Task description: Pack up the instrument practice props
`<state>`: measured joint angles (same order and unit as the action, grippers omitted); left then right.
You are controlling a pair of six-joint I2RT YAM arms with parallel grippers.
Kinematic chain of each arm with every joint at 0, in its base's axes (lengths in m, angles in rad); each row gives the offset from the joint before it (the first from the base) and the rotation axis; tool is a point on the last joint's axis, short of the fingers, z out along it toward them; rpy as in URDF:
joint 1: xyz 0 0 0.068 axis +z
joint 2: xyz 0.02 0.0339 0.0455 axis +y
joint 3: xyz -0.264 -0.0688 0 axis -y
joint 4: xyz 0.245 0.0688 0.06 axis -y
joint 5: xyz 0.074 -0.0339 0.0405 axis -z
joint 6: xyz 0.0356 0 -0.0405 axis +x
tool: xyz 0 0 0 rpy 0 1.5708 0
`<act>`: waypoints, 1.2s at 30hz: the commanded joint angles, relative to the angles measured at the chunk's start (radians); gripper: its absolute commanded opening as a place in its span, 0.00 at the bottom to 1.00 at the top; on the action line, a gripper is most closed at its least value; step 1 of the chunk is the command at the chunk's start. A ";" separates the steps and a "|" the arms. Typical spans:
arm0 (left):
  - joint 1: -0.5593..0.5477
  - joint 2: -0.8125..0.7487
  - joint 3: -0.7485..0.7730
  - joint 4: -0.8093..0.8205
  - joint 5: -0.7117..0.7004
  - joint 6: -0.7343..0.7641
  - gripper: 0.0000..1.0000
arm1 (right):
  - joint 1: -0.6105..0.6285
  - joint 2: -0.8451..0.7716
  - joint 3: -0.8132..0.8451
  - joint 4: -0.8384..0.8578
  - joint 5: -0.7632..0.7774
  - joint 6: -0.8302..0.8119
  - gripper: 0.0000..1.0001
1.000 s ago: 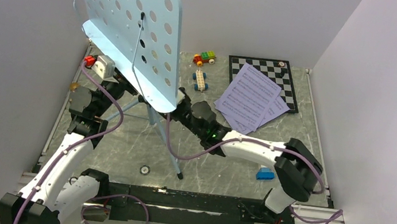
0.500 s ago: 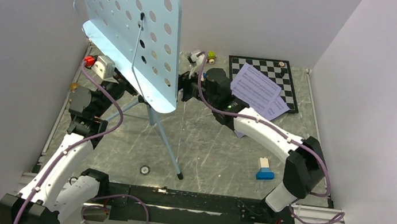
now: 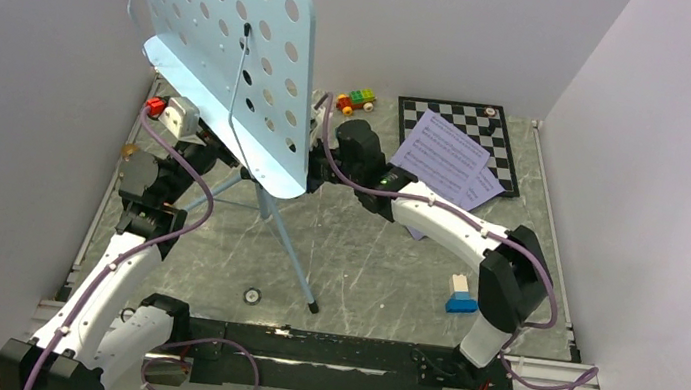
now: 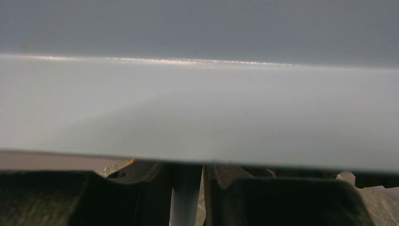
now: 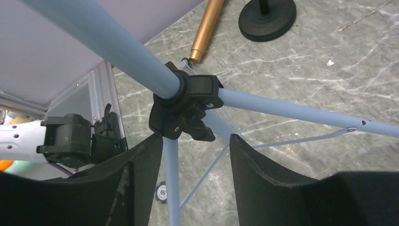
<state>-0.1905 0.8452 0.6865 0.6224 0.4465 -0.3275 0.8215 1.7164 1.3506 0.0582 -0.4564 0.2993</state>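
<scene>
The light-blue music stand (image 3: 230, 49) rises at the left, its tripod legs (image 3: 286, 248) spread on the marble top. My left gripper (image 4: 187, 179) is under the desk, shut on the stand's thin blue tube (image 4: 184, 202); from above it lies behind the desk (image 3: 214, 153). My right gripper (image 5: 195, 139) is open at the black tripod hub (image 5: 186, 106), with one leg (image 5: 172, 188) running along its left finger. From above, the right gripper (image 3: 317, 166) is at the desk's right edge. White sheet-music pages (image 3: 442, 162) lie partly on the chessboard. The gold microphone (image 5: 207, 30) and black round mic stand base (image 5: 267, 19) lie beyond the hub.
The chessboard (image 3: 477, 122) and a colourful toy car (image 3: 357, 101) are at the back. A blue-and-white brick (image 3: 460, 293) lies at the front right. A small round chip (image 3: 252, 296) rests near the front tripod foot. Walls close in left, right and behind.
My right arm has turned its gripper, which is still at the desk's right edge. The left arm and the stand have not moved.
</scene>
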 commanded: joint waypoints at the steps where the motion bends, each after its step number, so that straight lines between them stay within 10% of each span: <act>1: -0.001 -0.003 -0.012 -0.099 0.049 -0.068 0.00 | -0.002 -0.004 -0.017 0.076 0.009 -0.050 0.55; 6: -0.001 0.003 -0.010 -0.099 0.053 -0.071 0.00 | -0.003 0.036 0.027 0.063 -0.001 -0.078 0.43; 13: -0.001 0.002 -0.007 -0.105 0.050 -0.068 0.00 | 0.011 -0.026 -0.097 0.219 0.077 -0.170 0.00; 32: -0.001 0.025 -0.023 -0.086 0.057 -0.102 0.00 | 0.324 -0.074 -0.402 0.824 0.659 -1.331 0.00; 36: -0.001 0.022 -0.024 -0.088 0.056 -0.100 0.00 | 0.343 -0.082 -0.415 0.845 0.731 -1.267 0.00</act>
<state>-0.1848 0.8543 0.6865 0.6270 0.4484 -0.3435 1.1572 1.6463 0.9447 0.7502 0.1616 -0.9054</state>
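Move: The small clamp knob on the music stand's tripod hub sits almost between my open right fingertips, about 2 cm to the left and 1 cm up. The hub is some 4 cm left and 2 cm ahead. Down on the table, about 22 cm below, lie the gold tube 23 cm left, the black round base 20 cm left and 8 cm ahead, and a small round disc 19 cm back, 1 cm left. From my left hand the knob is about 16 cm straight below. I shut my right fingers from well open at the hub's knob, staying almost in place, then roll that hand some 75 degrees counter-clockwise as seen looking left along the fingers. As it rolls, the hand eases about 2.5 cm back and 1.5 cm up, its tips still close to the knob. My left hand stays put and keeps its grip on the tray's lip. ##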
